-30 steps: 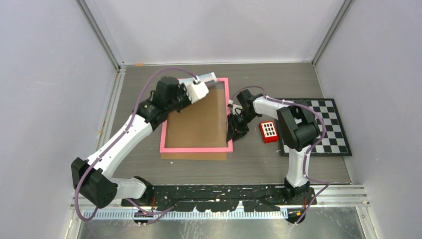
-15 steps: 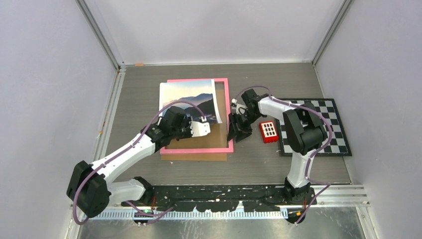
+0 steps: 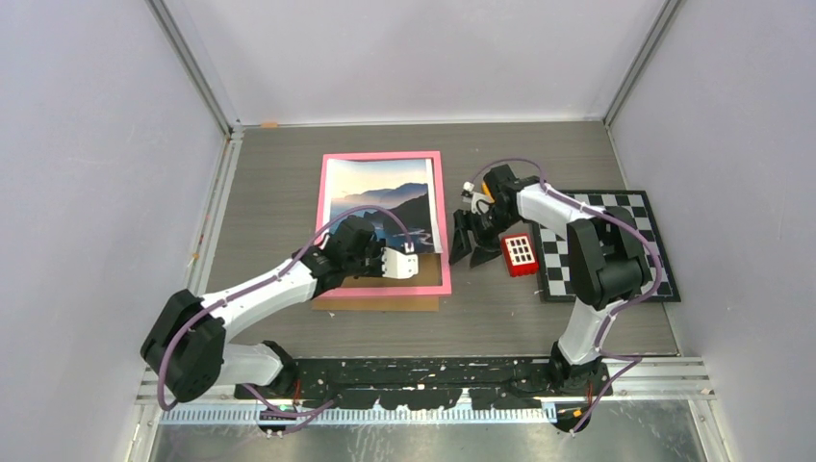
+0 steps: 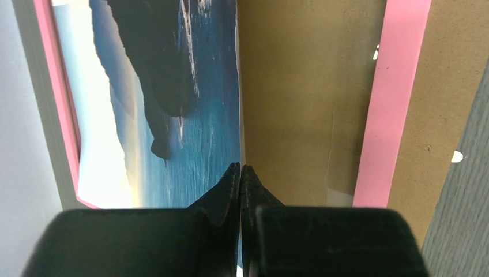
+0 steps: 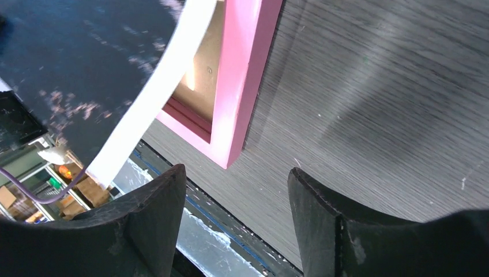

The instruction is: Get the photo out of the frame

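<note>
The photo [image 3: 380, 202], a seacoast print, lies picture side up over the frame [image 3: 444, 212], a pink-bordered rectangle in mid table. My left gripper [image 3: 411, 266] is shut on the photo's near edge, close to its middle. In the left wrist view the shut left gripper [image 4: 240, 168] pinches that edge, with the photo [image 4: 173, 115] on its left and the frame's brown inside [image 4: 300, 104] and pink border [image 4: 398, 86] on its right. My right gripper [image 3: 471, 246] stands open just right of the frame. The right gripper [image 5: 236, 170] holds nothing; the frame's corner [image 5: 242, 86] lies beyond it.
A brown fibreboard panel [image 3: 375, 303] sticks out from under the frame's near side. A small red block with a white grid [image 3: 520, 254] sits right of my right gripper. A black-and-white checkerboard [image 3: 616, 245] lies at the right. Walls close the table on three sides.
My left gripper has come from the frame's far edge to its near edge with the photo in it, and the picture now faces up. My right gripper has opened and drawn off rightwards.
</note>
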You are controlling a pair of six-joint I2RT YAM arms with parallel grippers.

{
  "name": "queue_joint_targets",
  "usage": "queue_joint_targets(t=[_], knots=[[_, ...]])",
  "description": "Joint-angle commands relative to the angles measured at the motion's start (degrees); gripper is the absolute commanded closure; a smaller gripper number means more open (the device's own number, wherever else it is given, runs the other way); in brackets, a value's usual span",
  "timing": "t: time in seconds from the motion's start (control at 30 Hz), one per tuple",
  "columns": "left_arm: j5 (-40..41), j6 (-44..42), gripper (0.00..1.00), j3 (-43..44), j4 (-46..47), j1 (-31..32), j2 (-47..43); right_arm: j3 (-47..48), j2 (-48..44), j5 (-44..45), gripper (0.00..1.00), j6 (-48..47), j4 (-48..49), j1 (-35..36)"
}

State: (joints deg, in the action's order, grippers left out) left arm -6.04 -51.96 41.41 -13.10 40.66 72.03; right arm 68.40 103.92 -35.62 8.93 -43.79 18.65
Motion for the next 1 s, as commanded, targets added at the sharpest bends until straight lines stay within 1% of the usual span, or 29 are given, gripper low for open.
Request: queue_joint_targets(t=[0.0, 0.07, 0.1, 0.13, 0.2, 0.23, 0.27, 0.3, 0.33, 0.43, 0.53, 0.63, 0.7, 0.8, 0.87, 0.97], knots=[[1.5, 0.6, 1.0, 1.4, 3.9, 0.2, 2.3, 0.3, -3.7, 0.5, 0.3, -2.0, -1.5, -1.4], [2.4, 1.1, 1.0, 1.9, 1.7, 0.2, 2.3, 1.1, -3.9, 0.3, 0.3, -2.6, -2.3, -2.2], [2.7, 1.3, 0.98, 2.2, 0.5, 0.3, 1.9, 1.5, -4.1, 0.1, 0.3, -3.0, -2.8, -2.5], [2.9, 1.7, 0.91, 2.5, -1.2, 0.3, 1.5, 1.9, -4.3, 0.0, 0.27, -3.6, -3.2, -2.8], [2.5, 2.2, 0.68, 3.3, -5.2, 0.3, 0.5, 2.9, -5.0, 0.0, 0.25, -4.4, -4.0, -3.0], [1.9, 2.2, 0.61, 3.5, -7.0, 0.3, 0.0, 3.8, -5.3, 0.0, 0.24, -4.9, -4.5, -3.0], [1.5, 2.4, 0.57, 3.6, -8.5, 0.3, -0.8, 4.6, -5.5, 0.2, 0.22, -5.3, -5.1, -3.1], [1.0, 2.6, 0.53, 3.8, -10.1, 0.3, -1.4, 5.3, -5.9, 0.5, 0.17, -5.4, -5.3, -3.1], [0.6, 2.9, 0.5, 4.2, -11.8, 0.3, -2.1, 6.1, -6.3, 0.8, 0.12, -5.4, -5.5, -3.1], [-1.1, 5.5, 0.41, 7.1, -18.2, 0.2, -4.1, 8.5, -7.5, 0.8, 0.01, -6.0, -6.2, -3.1], [-2.6, 8.5, 0.29, 10.1, -23.7, 0.2, -6.5, 11.5, -8.8, 1.1, 0.0, -6.2, -6.9, -3.1], [-2.4, 10.6, 0.21, 13.1, -27.2, 0.1, -8.1, 15.8, -9.6, 1.7, 0.0, -6.2, -7.9, -3.1], [-3.0, 13.1, 0.16, 16.6, -29.8, -0.8, -8.3, 19.5, -9.8, 2.6, 0.0, -6.6, -8.6, -3.1], [-6.6, 19.2, 0.09, 23.2, -33.2, -4.8, -7.6, 24.6, -10.2, 3.9, 0.0, -6.7, -8.8, -3.2], [-8.7, 23.9, 0.01, 27.4, -33.8, -8.3, -6.8, 27.0, -10.5, 4.4, 0.0, -5.5, -8.2, -3.4], [-10.8, 31.4, 0.0, 35.2, -36.1, -14.3, -3.1, 29.6, -11.1, 4.8, 0.0, -2.2, -6.2, -4.8]])
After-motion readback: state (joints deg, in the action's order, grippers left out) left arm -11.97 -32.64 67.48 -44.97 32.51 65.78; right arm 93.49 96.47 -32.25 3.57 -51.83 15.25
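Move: My left hand still pinches the near edge of the photo, whose middle lies about 9 cm ahead and 5 cm lower. The middle of the pink frame it is going into is some 10 cm straight ahead and 8 cm below; the frame's near bar is about 5 cm back and 8 cm below. From my empty right hand, the frame's middle lies roughly 10 cm ahead, 16 cm left and 5 cm below; the red box stands about 2 cm ahead, 11 cm right and 4 cm below. I dip my left hand a centimetre or two towards the frame and open its fingers wide to let go of the photo's edge, drawing back some 3 cm and a little left before rising about 14 cm clear. My right hand eases right, away from the frame, then rises some 16 cm and goes forward about 9, opening fully while its fingers tip up nearly 30 degrees. ##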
